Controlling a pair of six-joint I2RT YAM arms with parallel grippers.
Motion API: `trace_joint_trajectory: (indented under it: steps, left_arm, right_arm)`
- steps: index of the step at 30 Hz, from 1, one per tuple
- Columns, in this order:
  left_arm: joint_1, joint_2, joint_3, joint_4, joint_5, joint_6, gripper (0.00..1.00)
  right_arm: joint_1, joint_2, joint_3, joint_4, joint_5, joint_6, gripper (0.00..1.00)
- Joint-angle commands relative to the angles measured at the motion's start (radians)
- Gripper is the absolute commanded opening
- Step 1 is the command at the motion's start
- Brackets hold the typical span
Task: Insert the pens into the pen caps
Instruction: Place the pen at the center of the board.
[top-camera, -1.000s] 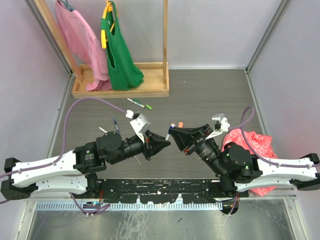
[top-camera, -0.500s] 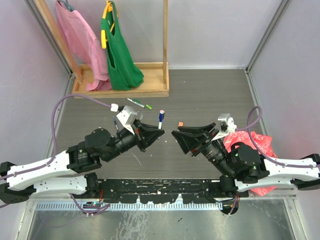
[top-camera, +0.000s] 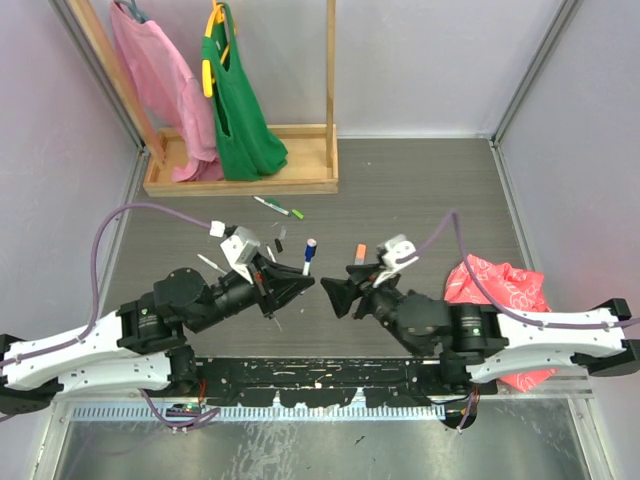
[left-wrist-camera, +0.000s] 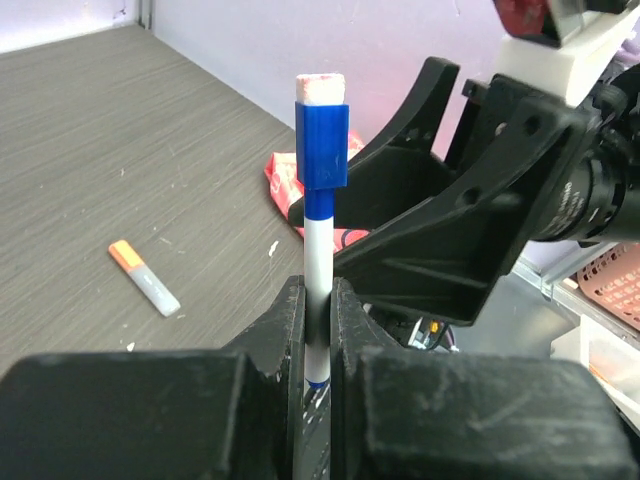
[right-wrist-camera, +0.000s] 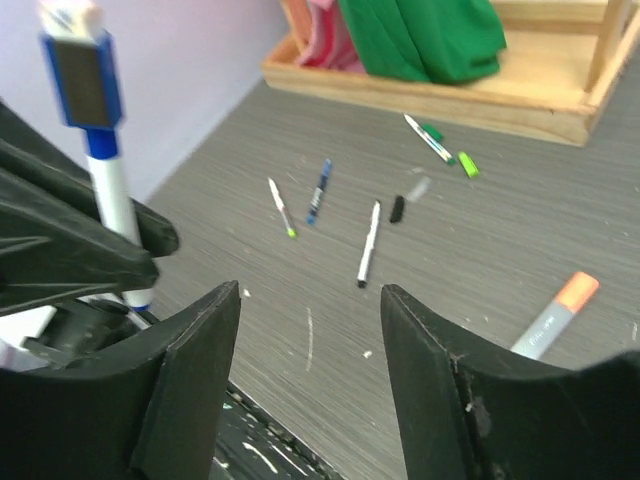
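My left gripper (top-camera: 303, 282) (left-wrist-camera: 318, 296) is shut on a white pen (left-wrist-camera: 319, 235), held upright. A blue pen cap (left-wrist-camera: 322, 146) (top-camera: 311, 243) (right-wrist-camera: 87, 82) sits on the pen's upper end. My right gripper (top-camera: 334, 293) (right-wrist-camera: 310, 297) faces it from the right, open, with nothing between its fingers. An orange-ended pen (top-camera: 360, 252) (left-wrist-camera: 145, 279) (right-wrist-camera: 553, 315) lies on the table beyond the grippers. Further out lie a white pen (right-wrist-camera: 369, 243), a blue pen (right-wrist-camera: 319, 190), a green-tipped pen (right-wrist-camera: 281, 207), a green pen (right-wrist-camera: 432, 140) (top-camera: 278, 207), a black cap (right-wrist-camera: 397, 209) and a light green cap (right-wrist-camera: 467, 164).
A wooden rack base (top-camera: 240, 172) with a pink garment (top-camera: 165, 80) and a green garment (top-camera: 238, 100) hanging over it stands at the back left. A red cloth (top-camera: 500, 285) lies at the right beside my right arm. Small white scraps dot the table.
The two grippers were together around the pen; now the right jaws have opened and let go, and the right gripper has swung low. The left gripper has drawn back left with the capped pen.
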Motion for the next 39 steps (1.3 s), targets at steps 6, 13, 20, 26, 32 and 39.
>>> trace_joint_trajectory:
  steps: [6, 13, 20, 26, 32, 39]
  left_arm:
    - [0.0, -0.171, -0.067, -0.116, -0.113, -0.078, 0.0]
    - [0.0, -0.171, -0.059, -0.248, -0.191, -0.125, 0.0]
    - [0.0, 0.039, 0.034, -0.321, -0.164, -0.16, 0.0]
    - [0.047, 0.254, 0.117, -0.372, -0.159, -0.235, 0.0]
    - [0.145, 0.406, 0.117, -0.288, -0.085, -0.289, 0.0]
    - [0.27, 0.623, 0.161, -0.198, 0.01, -0.28, 0.0]
  right_arm:
    - [-0.345, 0.168, 0.048, -0.142, -0.312, 0.12, 0.75]
    - [-0.561, 0.169, -0.053, -0.102, -0.544, 0.131, 0.84]
    - [-0.819, 0.118, -0.204, -0.099, -0.774, 0.196, 0.92]
    - [-0.931, 0.064, -0.305, -0.118, -0.809, 0.262, 0.99]
    - [-0.933, -0.006, -0.32, -0.218, -0.736, 0.313, 0.99]
    - [-0.933, -0.099, -0.258, -0.342, -0.61, 0.338, 0.99]
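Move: The bare centre of the board, where my capped pen belongs, is about 18 cm ahead of my left hand, 5 cm right and 34 cm below. The orange highlighter lies level with that centre, 15 cm to my left hand's right. The white pen is also 18 cm ahead, but 12 cm left. From my right hand, the centre is some 16 cm ahead, 4 cm left and 31 cm below; the highlighter is 16 cm ahead, 6 cm right. Keeping the capped pen pinched, I swing my left hand about 5 cm left, then bring it back and sink steeply towards the board's centre, some 20 cm down and 9 cm forward, tipping the fingers downward and turning them counter-clockwise. Meanwhile my empty right hand drops away from the pen, down, to the right and forward, tipping down and opening wide before it levels off right of the highlighter. ##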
